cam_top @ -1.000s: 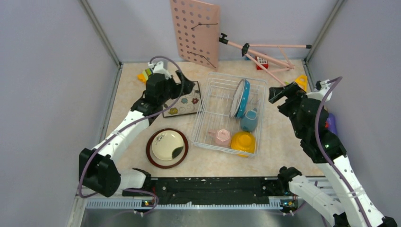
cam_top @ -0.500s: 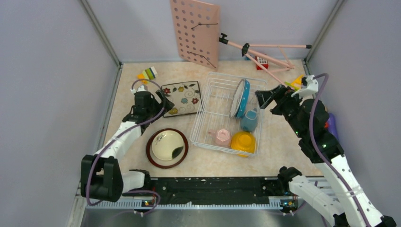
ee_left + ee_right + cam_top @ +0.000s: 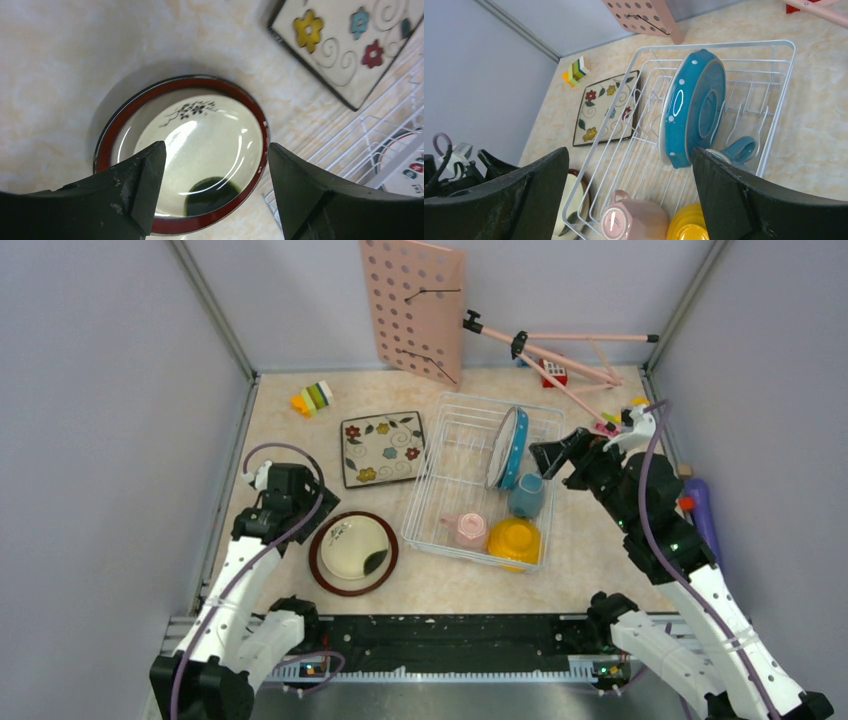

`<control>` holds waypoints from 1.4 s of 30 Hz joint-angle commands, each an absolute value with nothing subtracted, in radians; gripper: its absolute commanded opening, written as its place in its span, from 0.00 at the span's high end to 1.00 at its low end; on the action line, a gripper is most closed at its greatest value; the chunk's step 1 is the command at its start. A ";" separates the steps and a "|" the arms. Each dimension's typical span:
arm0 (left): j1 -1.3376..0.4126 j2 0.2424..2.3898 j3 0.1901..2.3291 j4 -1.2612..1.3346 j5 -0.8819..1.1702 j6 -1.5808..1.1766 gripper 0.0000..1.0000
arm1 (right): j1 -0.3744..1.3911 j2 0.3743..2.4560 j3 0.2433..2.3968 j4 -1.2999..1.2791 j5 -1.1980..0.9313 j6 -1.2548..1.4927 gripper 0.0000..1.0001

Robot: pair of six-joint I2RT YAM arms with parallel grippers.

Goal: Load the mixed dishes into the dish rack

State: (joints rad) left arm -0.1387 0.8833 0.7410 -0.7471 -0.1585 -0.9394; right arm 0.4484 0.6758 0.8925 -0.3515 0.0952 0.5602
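The white wire dish rack (image 3: 425, 472) (image 3: 724, 44) holds the blue polka-dot plate (image 3: 512, 448) (image 3: 696, 105) upright, the blue-grey mug (image 3: 526, 496) (image 3: 739, 149), the pink cup (image 3: 468, 530) (image 3: 634, 220) and the yellow bowl (image 3: 514, 540) (image 3: 694, 225). A white plate with characters (image 3: 402, 167) shows through the wires. Left of the rack lie the brown-rimmed plate (image 3: 353, 553) (image 3: 200, 145) and, farther back, the square floral plate (image 3: 383, 448) (image 3: 350, 45) (image 3: 606, 107). My left gripper (image 3: 305, 515) (image 3: 216, 150) hangs open over the brown-rimmed plate, holding nothing. My right gripper (image 3: 560, 452) (image 3: 630, 150) is open and empty above the rack's right side.
A pink pegboard (image 3: 412, 305) leans on the back wall, with a pink folding stand (image 3: 560, 350) lying beside it. Toy blocks (image 3: 312, 398) sit at the back left and a red one (image 3: 553, 370) at the back right. Grey walls close in three sides.
My left arm has pulled back from the floral plate to above the brown-rimmed plate, its jaws a little narrower. My right gripper has moved left and nearer over the rack.
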 commanded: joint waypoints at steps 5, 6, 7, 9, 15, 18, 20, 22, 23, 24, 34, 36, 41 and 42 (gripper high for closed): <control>-0.137 0.782 0.610 -0.905 -0.145 -1.060 0.20 | 0.443 0.625 0.877 -0.337 0.075 0.581 0.10; -0.137 0.771 0.597 -0.909 -0.148 -1.065 0.21 | 0.444 0.618 0.871 -0.339 0.078 0.582 0.10; -0.137 0.761 0.588 -0.910 -0.150 -1.069 0.21 | 0.443 0.610 0.864 -0.340 0.082 0.585 0.10; -0.137 0.751 0.570 -0.911 -0.148 -1.082 0.21 | 0.444 0.596 0.848 -0.335 0.090 0.589 0.10; -0.137 0.785 0.502 -0.842 -0.083 -1.101 0.24 | 0.443 0.589 0.838 -0.340 0.101 0.589 0.10; -0.137 0.810 0.477 -0.814 -0.068 -1.112 0.29 | 0.443 0.591 0.838 -0.334 0.095 0.590 0.10; -0.137 0.804 0.450 -0.783 -0.040 -1.123 0.33 | 0.444 0.590 0.839 -0.334 0.093 0.589 0.10; -0.137 0.784 0.420 -0.752 -0.023 -1.140 0.39 | 0.444 0.588 0.838 -0.334 0.095 0.589 0.10; -0.137 0.773 0.410 -0.742 -0.020 -1.145 0.44 | 0.443 0.588 0.837 -0.334 0.097 0.589 0.10; -0.137 0.761 0.402 -0.736 -0.025 -1.147 0.53 | 0.443 0.588 0.835 -0.334 0.098 0.590 0.10; -0.137 0.547 0.532 -0.922 -0.236 -1.140 1.00 | 0.443 0.601 0.827 -0.322 0.087 0.602 0.10; -0.137 0.509 0.563 -0.931 -0.247 -1.128 1.00 | 0.443 0.609 0.826 -0.315 0.077 0.610 0.10; -0.137 0.479 0.646 -0.948 -0.269 -1.092 1.00 | 0.444 0.642 0.827 -0.296 0.044 0.628 0.10; -0.137 0.474 0.658 -0.936 -0.266 -1.082 1.00 | 0.443 0.646 0.829 -0.293 0.039 0.631 0.10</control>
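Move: The cream plate I'm going for sits on the red-rimmed plate, its middle about 3 cm back and 6 cm to the right of my left hand, some 11 cm below. The red-rimmed plate's middle is roughly 4 cm back and 6 cm right. The flowered tray lies about 21 cm ahead and 13 cm right. From my right hand, the cream plate is some 48 cm to the left, 4 cm back and 30 cm lower. I sink my open left hand about 10 cm while drawing it back some 8 cm, tipping the fingers about 15 degrees steeper, to the near-left rim of the cream plate. There I shut the fingers and pinch the rim, then lift about 8 cm, drifting some 3 cm left as the wrist tips back up. ##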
